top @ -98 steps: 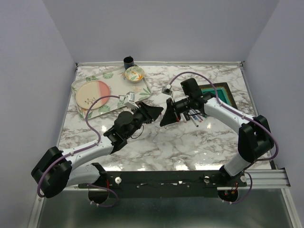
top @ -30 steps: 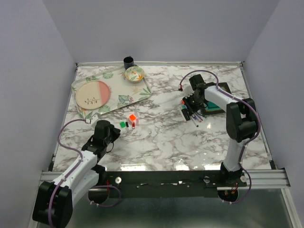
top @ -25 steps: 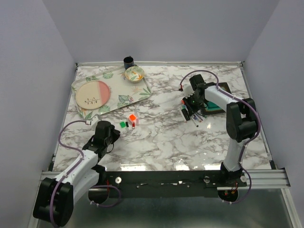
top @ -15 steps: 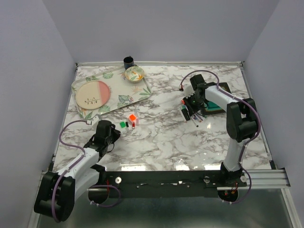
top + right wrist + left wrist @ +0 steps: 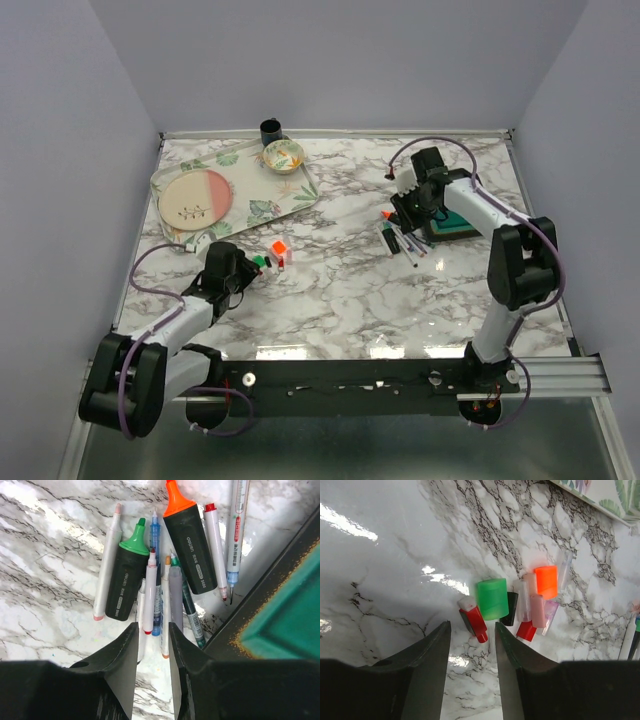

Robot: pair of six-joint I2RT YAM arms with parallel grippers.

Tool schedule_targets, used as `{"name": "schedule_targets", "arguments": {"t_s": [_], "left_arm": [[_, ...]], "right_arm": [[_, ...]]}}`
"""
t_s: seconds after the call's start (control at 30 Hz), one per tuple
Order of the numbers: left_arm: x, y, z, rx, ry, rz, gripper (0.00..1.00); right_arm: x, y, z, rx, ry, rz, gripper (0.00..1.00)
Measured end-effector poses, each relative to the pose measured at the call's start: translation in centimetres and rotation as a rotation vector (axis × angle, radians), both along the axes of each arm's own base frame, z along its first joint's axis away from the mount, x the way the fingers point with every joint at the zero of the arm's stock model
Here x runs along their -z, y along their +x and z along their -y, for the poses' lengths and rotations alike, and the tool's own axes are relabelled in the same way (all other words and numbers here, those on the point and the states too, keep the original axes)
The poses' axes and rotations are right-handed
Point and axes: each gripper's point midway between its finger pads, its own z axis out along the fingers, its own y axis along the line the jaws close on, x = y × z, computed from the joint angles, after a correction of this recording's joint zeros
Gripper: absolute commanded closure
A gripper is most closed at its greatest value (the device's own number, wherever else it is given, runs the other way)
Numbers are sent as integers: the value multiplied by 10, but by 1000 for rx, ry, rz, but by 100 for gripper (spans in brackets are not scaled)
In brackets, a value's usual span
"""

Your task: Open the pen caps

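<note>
Several loose pen caps [image 5: 492, 598] lie together on the marble: green, orange [image 5: 546, 581], two red, pink, black and clear ones. My left gripper [image 5: 471, 625] hovers at their near side, open, with one red cap [image 5: 476, 622] reaching between its tips, untouched. In the top view this gripper [image 5: 240, 272] sits just left of the caps [image 5: 272, 255]. The pens [image 5: 160, 595] lie uncapped in a bunch: an orange highlighter [image 5: 187, 545], a green highlighter [image 5: 127, 577] and thin pens. My right gripper [image 5: 152, 626] stands open just over their far ends, holding nothing.
A leaf-patterned tray [image 5: 250, 200] with a pink plate [image 5: 193, 198] and a small bowl [image 5: 283, 155] lies at the back left, a black cup [image 5: 270, 129] behind it. A black box with a teal top [image 5: 455, 220] sits right beside the pens.
My left gripper has moved down and left to the caps and opened wider. My right gripper has opened a little and its wrist has drawn back over the pens.
</note>
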Motion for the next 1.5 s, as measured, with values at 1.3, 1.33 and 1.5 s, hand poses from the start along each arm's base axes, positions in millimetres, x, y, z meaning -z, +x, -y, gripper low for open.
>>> {"name": "schedule_targets", "arguments": {"t_s": [1.3, 1.33, 1.5], "left_arm": [[-286, -10, 21, 461, 253, 527, 1], [-287, -15, 20, 469, 262, 533, 1], [-291, -30, 17, 486, 286, 561, 1]], "right_arm": [[-323, -100, 140, 569, 241, 1084, 0], [-324, -103, 142, 598, 246, 1073, 0], [-329, -114, 148, 693, 270, 1063, 0]]}}
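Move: A red cap lies between and just beyond the left fingertips, about 2 cm ahead and 2 cm below. From that hand the green cap is some 4 cm ahead and 1 cm right, the orange cap roughly 8 cm ahead and 6 cm right. The red-ended pen is about 5 cm below the right hand, 1 cm ahead and 1 cm left. From that hand the green highlighter lies 2 cm ahead, 4 cm left; the tray 9 cm ahead, 14 cm right. Clear of the red cap, which its half-open fingers already let go, the left hand climbs about 29 cm, tipping up and turning clockwise. The empty right hand rises off the pens some 33 cm, then swings right and back past the tray's near side, tipping up about 60 degrees and turning clockwise. Both grippers spread fully open. ##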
